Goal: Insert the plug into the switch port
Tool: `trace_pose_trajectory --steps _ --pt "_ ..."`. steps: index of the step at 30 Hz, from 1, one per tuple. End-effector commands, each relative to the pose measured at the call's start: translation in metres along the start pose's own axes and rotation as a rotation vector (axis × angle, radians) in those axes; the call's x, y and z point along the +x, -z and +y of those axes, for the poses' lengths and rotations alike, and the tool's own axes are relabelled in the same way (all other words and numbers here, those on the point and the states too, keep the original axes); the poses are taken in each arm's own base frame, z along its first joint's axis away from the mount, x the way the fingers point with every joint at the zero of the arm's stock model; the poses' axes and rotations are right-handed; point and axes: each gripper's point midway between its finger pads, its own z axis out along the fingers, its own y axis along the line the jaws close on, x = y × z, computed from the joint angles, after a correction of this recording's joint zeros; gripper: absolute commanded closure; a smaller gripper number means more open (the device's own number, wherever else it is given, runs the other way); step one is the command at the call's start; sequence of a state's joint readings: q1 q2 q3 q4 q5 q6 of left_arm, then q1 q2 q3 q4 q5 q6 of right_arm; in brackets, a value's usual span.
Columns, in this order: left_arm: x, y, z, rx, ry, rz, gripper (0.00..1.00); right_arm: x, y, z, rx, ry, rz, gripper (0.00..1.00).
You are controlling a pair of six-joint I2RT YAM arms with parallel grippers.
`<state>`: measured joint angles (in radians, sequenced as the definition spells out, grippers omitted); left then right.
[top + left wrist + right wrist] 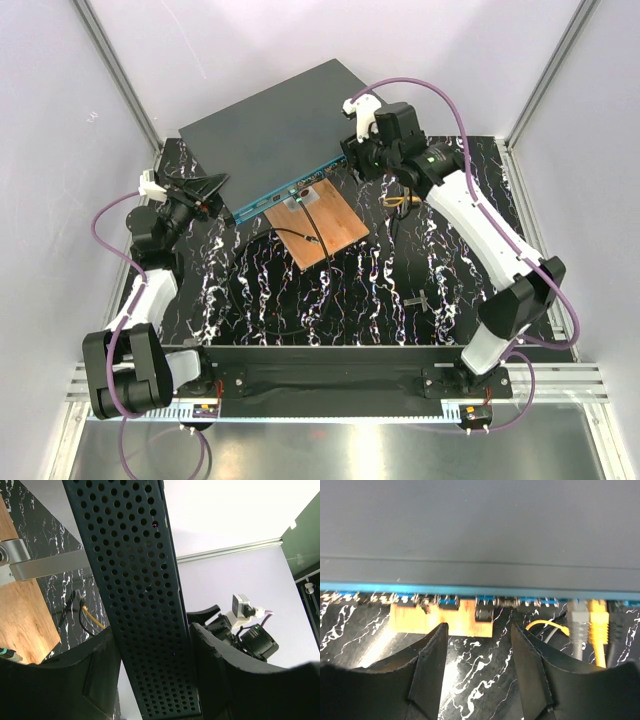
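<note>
The switch (pixel 275 125), a flat dark grey box with a teal front face (pixel 470 588), is held up in the air above the back of the table. My left gripper (pixel 213 186) is shut on its left end, and the perforated side wall (pixel 140 605) fills the gap between both fingers (pixel 97 675). In front of the port row, towards its right end, my right gripper (pixel 360 160) stands open with only bare table between its fingertips (pixel 479 635). Straight ahead of it a small dark plug (pixel 484 611) sits at the port row; how deep it sits I cannot tell.
A copper-brown board (pixel 322 228) lies on the table, well below the switch, with thin black cables over it. A grey plug (pixel 578 617), a yellow plug (pixel 598 617) and a black one (pixel 621 622) stand in ports to the right. White walls enclose the black marbled table (pixel 420 280).
</note>
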<state>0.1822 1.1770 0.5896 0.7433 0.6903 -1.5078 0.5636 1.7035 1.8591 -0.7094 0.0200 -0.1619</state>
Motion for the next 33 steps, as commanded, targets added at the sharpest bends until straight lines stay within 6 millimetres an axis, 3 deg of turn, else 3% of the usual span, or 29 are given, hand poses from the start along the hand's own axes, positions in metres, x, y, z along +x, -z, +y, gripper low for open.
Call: trace_pose_trajectory --steps 1,8,10,12,14,18,33 --pt "0.008 -0.006 -0.038 0.114 -0.176 0.03 1.0 -0.02 0.03 0.004 -0.049 0.002 -0.082 0.41" --pt "0.007 -0.006 -0.039 0.113 -0.178 0.03 1.0 0.015 0.032 0.004 -0.092 -0.015 0.039 0.42" --pt "0.007 -0.006 -0.04 0.114 -0.18 0.031 1.0 0.019 0.029 -0.003 -0.068 -0.023 0.052 0.47" --pt "0.007 -0.006 -0.04 0.114 -0.18 0.031 1.0 0.017 0.026 -0.009 -0.046 -0.042 0.043 0.54" --pt "0.008 -0.006 -0.037 0.107 -0.176 0.032 1.0 0.01 0.025 -0.01 -0.038 -0.061 0.016 0.7" --pt "0.009 -0.005 -0.036 0.108 -0.176 0.032 1.0 -0.001 0.019 -0.006 -0.065 -0.078 -0.008 0.82" --pt "0.007 -0.006 -0.037 0.109 -0.172 0.03 1.0 -0.029 -0.008 -0.01 -0.043 -0.138 -0.107 0.83"
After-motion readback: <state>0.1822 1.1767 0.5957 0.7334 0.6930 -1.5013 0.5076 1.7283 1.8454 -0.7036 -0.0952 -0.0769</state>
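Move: The right hand hovers open just above the black plug it has let go of in the switch port: the plug lies about 2 cm ahead, 1 cm left and 2 cm below. To its right along the switch face, the grey cable plug is some 5 cm ahead and 5 cm right of the hand, the yellow one about 6 cm ahead and 6 cm right, both some 3 cm lower. From the left hand on the switch's far end, the black plug is roughly 29 cm right and 5 cm ahead. Back and to the right, away from the port, the right hand draws off about 2 cm each way, rises slightly, then sinks nearly 2 cm while its fingers close almost shut. It then comes forward and left about 3 cm, wrist tipped slightly down, bringing the closed fingertips up against the plug's outer end. The left hand stays on the switch's left end, keeping its hold. ##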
